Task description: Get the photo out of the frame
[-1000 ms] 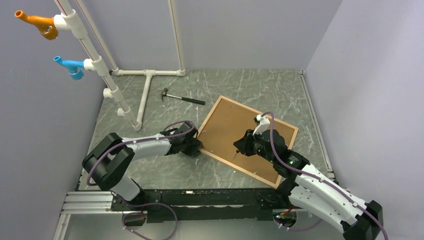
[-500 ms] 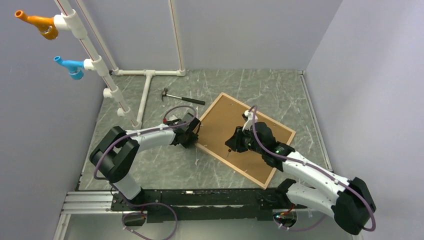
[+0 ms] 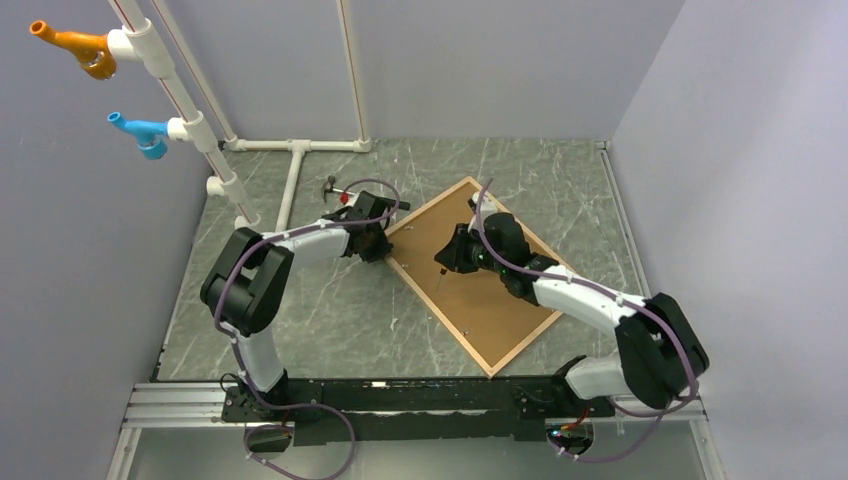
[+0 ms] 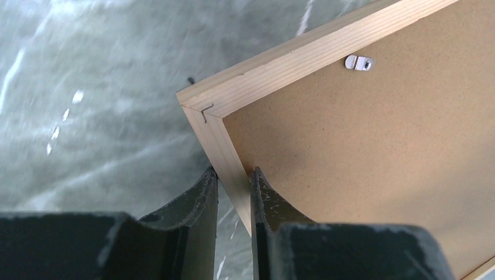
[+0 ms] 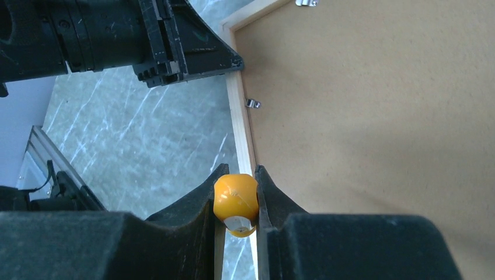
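Note:
The frame (image 3: 440, 318), light wood, lies face down on the grey table. Inside it only the brown back of the photo (image 3: 495, 300) shows; the printed side is hidden. My left gripper (image 3: 378, 250) is shut on the frame's rim beside its left corner. In the left wrist view the gripper (image 4: 233, 172) pinches the wooden edge of the frame (image 4: 280, 64), next to the photo back (image 4: 379, 146). My right gripper (image 5: 240, 169) is shut on a screwdriver's orange handle (image 5: 235, 195), above the frame rim (image 5: 242, 134). The screwdriver's thin shaft (image 3: 439, 270) points down at the board.
Small metal clips (image 4: 358, 62) (image 5: 252, 104) sit along the rim's inner side. A hammer (image 3: 330, 185) lies just beyond the left arm. A white pipe stand (image 3: 290, 190) with an orange hook (image 3: 75, 47) and a blue hook (image 3: 140, 132) occupies the far left.
The left gripper closed on the frame's rim. The frame turned clockwise and slid toward the far side, with both arms reaching farther out. The right gripper kept the screwdriver.

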`<state>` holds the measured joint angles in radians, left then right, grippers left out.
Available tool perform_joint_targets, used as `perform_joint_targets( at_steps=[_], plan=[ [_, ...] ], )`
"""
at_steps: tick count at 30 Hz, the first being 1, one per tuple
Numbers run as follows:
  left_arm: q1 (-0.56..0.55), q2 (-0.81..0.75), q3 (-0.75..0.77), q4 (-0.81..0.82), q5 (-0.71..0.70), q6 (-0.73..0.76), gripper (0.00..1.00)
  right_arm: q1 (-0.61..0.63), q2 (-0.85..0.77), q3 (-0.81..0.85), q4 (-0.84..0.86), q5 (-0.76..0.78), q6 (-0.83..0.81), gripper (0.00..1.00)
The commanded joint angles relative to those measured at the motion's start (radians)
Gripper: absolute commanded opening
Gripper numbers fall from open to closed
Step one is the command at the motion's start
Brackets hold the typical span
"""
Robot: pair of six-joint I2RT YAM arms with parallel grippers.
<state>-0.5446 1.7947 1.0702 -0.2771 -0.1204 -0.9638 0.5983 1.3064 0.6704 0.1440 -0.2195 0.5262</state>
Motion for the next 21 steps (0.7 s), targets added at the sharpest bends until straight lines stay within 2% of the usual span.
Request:
perform_joint_targets(
  at_steps=[1,7,12,21],
  plan=[
    [0.020,0.070,0.035,0.057,0.109,0.259,0.00,-0.019,0.084,0.093,0.119,-0.019,-0.030,0.00],
    [0.030,0.111,0.039,0.145,0.224,0.350,0.00,-0.057,0.274,0.198,0.202,-0.082,-0.014,0.00],
    [0.041,0.116,0.021,0.196,0.273,0.373,0.00,-0.081,0.438,0.301,0.271,-0.174,-0.027,0.00],
    [0.090,0.150,0.040,0.232,0.362,0.391,0.00,-0.148,0.639,0.442,0.329,-0.303,-0.035,0.00]
  ],
)
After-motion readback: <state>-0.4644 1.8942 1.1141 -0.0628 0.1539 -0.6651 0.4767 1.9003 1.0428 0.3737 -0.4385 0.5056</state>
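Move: The right hand, with the screwdriver in its fingers, has the metal clip on the frame's long left edge about 10 cm to its left, 3 cm ahead and 10 cm below. The far-edge clip lies about 11 cm ahead of that hand, 9 cm left and 10 cm below. The left hand already pinches the rim by the corner; from it the long-edge clip is some 3 cm back and 4 cm right, about level in height. Right hand brings the screwdriver 12 cm forward, left and down towards the corner; left, still pinching, turns the frame clockwise. ##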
